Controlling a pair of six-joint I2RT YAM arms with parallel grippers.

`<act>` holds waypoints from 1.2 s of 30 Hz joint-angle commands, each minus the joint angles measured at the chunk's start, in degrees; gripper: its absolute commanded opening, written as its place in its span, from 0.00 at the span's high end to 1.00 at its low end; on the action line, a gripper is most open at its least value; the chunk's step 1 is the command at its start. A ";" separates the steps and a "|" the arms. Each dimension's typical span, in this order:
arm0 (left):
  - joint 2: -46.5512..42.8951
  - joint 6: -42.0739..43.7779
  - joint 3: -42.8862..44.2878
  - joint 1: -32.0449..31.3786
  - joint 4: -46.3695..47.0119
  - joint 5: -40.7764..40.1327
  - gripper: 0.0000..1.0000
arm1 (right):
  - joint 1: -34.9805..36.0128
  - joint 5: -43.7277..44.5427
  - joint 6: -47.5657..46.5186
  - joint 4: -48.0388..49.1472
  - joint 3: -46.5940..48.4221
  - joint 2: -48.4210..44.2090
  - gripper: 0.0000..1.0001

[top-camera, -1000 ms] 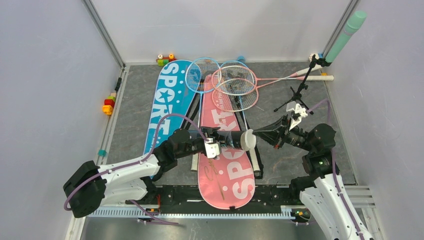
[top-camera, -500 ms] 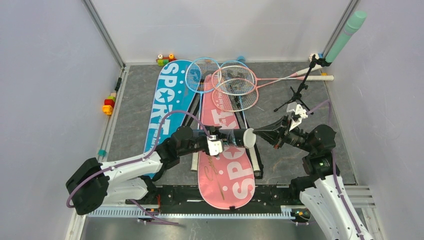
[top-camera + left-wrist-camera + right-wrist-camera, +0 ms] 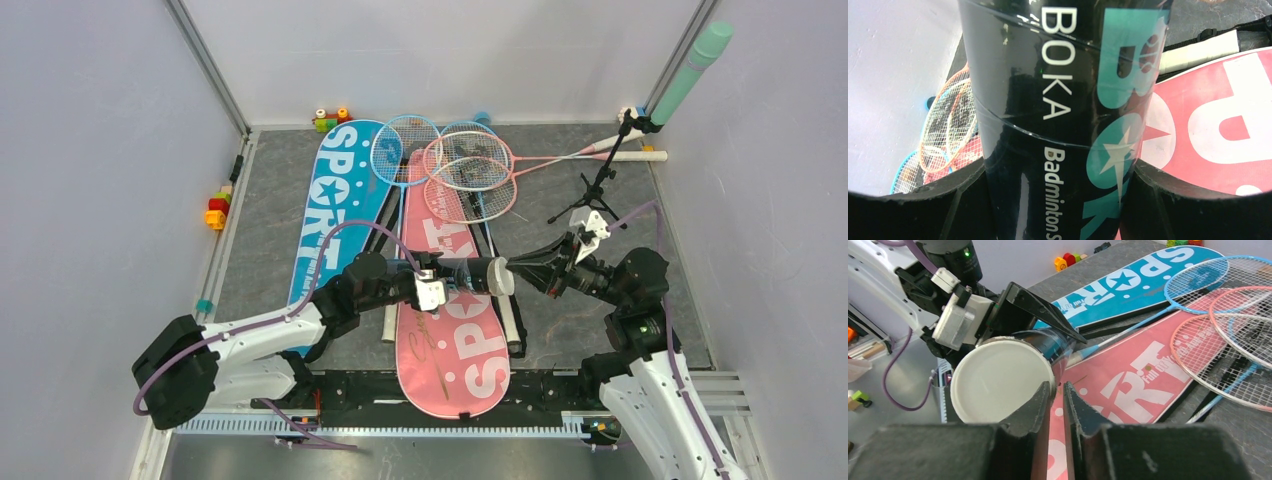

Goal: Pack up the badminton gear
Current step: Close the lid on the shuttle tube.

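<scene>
A dark "Badminton" tube [image 3: 470, 274] [image 3: 1058, 115] hangs level above the pink "SPORT" bag [image 3: 450, 340] [image 3: 1128, 385], and my left gripper [image 3: 462, 275] [image 3: 1058, 172] is shut on its body. The tube's white cap [image 3: 499, 277] [image 3: 1000, 380] faces my right gripper [image 3: 512, 266] [image 3: 1057, 387]. Its jaws stand a narrow slit apart at the cap's right rim, with nothing between them. A blue "SPORT" bag [image 3: 335, 190] [image 3: 1128, 285] lies to the left of the pink one. Blue and pink rackets [image 3: 465, 165] [image 3: 1228, 325] are piled across the far ends of the bags.
A small black tripod [image 3: 600, 185] stands at the back right, below a teal cylinder [image 3: 690, 75] leaning in the corner. Toy blocks sit by the left wall [image 3: 218, 210] and the back wall [image 3: 330, 120]. White racket handles [image 3: 510, 320] lie beside the pink bag.
My left arm has barely moved, and the tube's cap is still at the right gripper. The right jaws have parted from shut to a narrow slit.
</scene>
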 commanded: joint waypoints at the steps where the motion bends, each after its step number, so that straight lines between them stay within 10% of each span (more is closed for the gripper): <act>1: 0.60 -5.13 1.74 -0.09 0.92 2.42 0.98 | 0.23 1.48 -0.93 -1.52 1.17 -0.14 0.74; 23: 0.91 -8.09 2.71 -0.09 1.82 2.54 0.97 | 0.93 2.13 1.85 0.62 -4.02 -3.80 0.14; 36: 1.42 -6.13 3.01 -0.13 -0.08 5.84 0.97 | 4.71 8.81 4.82 6.27 -4.73 0.65 0.06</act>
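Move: The lid, on the tube's open end, has its middle about 3 cm back from the right hand, 2 cm to its left and just below. The pink bag's middle lies some 6 cm back, 10 cm left and well below, about 23 cm. The pink racket heads are roughly 20 cm ahead and 5 cm left, near table height. From the left hand, which already grips the tube, the lid is about 13 cm right, 2 cm back and slightly higher. The right fingertips, nearly shut against the forward edge of the lid, come off it and spread to almost fully open so that the lid's face lies across the gap between them. Meanwhile the right hand stays beside the tube end, easing back about 1 cm and bobbing up and down to finish slightly lower. The left hand keeps its grip and holds the tube almost still. ##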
